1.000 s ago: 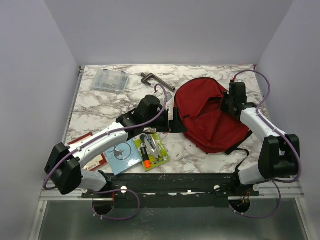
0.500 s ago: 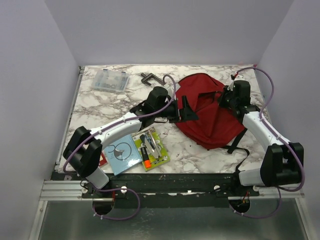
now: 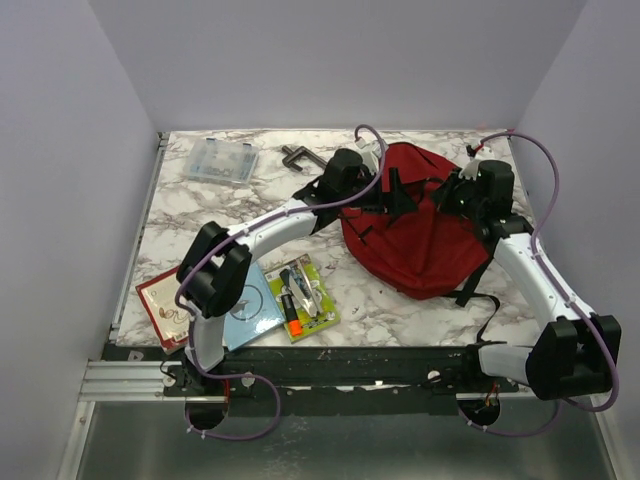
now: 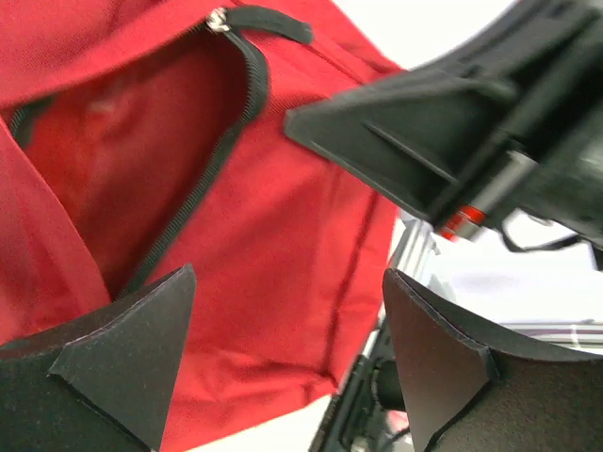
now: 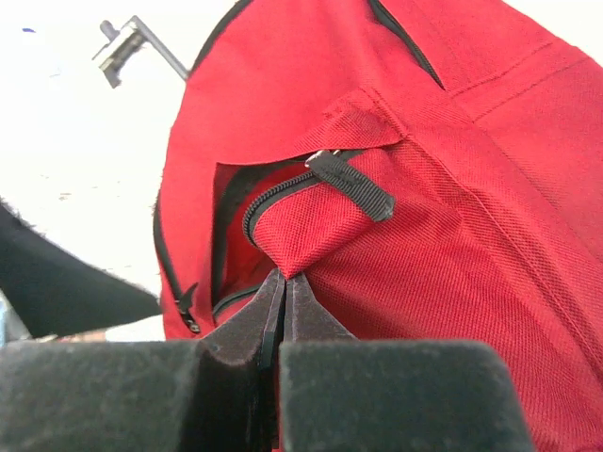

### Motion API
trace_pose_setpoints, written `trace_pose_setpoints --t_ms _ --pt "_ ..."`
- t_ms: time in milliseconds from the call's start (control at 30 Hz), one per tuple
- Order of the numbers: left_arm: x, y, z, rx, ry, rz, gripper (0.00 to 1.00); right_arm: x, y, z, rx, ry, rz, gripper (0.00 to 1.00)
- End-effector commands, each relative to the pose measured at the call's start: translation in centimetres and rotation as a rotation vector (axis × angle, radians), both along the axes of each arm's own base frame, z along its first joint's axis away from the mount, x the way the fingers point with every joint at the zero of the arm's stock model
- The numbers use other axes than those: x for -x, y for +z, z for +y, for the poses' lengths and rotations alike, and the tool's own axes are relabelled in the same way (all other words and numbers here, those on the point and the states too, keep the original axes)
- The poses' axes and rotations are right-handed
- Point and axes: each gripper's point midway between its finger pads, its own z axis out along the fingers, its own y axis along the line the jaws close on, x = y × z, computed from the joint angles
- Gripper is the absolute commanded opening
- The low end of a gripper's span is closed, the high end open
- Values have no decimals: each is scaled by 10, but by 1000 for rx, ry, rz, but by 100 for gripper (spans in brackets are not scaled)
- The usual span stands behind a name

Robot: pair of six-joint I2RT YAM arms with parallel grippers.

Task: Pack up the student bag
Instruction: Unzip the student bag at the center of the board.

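Note:
The student bag (image 3: 420, 235), a big red backpack with dark zips, lies at the right back of the marble table. My right gripper (image 3: 455, 190) is shut on a fold of its red fabric (image 5: 311, 226) just under a zip pull (image 5: 353, 184), holding the edge of the opening up. My left gripper (image 3: 395, 193) hovers open at the bag's left upper side, facing the right one. In the left wrist view its fingers (image 4: 122, 348) stand wide apart with red cloth (image 4: 273, 245) and my black right gripper behind them. The unzipped opening (image 4: 122, 151) shows to the upper left.
A clear plastic box (image 3: 220, 160) and a dark metal clamp (image 3: 300, 157) lie at the back left. Near the front left are a green stationery pack (image 3: 303, 295), a blue book (image 3: 250, 305) and a red booklet (image 3: 165, 305). Black straps (image 3: 478, 290) trail off the bag's right side.
My left arm has reached right and back until its gripper is over the bag. The right gripper has drawn the bag's edge back and up. The left jaws have narrowed slightly.

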Motion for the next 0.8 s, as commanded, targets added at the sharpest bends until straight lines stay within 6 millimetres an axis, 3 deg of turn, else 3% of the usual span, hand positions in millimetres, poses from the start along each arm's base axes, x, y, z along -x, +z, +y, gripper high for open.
trace_pose_setpoints --t_ms 0,167,400,467,567,667,767 --pt "-31 -7 -11 -13 -54 -108 83 6 48 17 -84 78 -98 1" --pt "-36 -1 -32 50 -165 -101 83 12 44 23 -107 126 -86 1" --pt "-50 3 -44 96 -172 -103 79 18 42 25 -121 141 -74 1" --pt "-43 9 -51 144 -215 -91 73 17 43 22 -106 127 -70 1" --pt "-30 18 -55 201 -270 -92 55 17 38 14 -79 92 -60 1" --pt "-23 17 -52 205 -280 -90 43 16 32 4 -46 36 -41 1" --pt "-22 22 -50 213 -274 -85 29 16 33 6 -49 55 -40 1"
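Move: The bag's pinched zipper edge lies about 5 cm ahead of the left hand, 7 cm to its right and 2 cm below; it is already between the right hand's shut fingertips. The black zipper tab sits some 4 cm farther out than that edge, about level with it left to right. The lower zipper pull is roughly 7 cm back from the left hand, 8 cm to its left and 8 cm below. Left hand reaches about 5 cm right, 4 forward, half-closing around the zipper edge right fingers still pinch. ##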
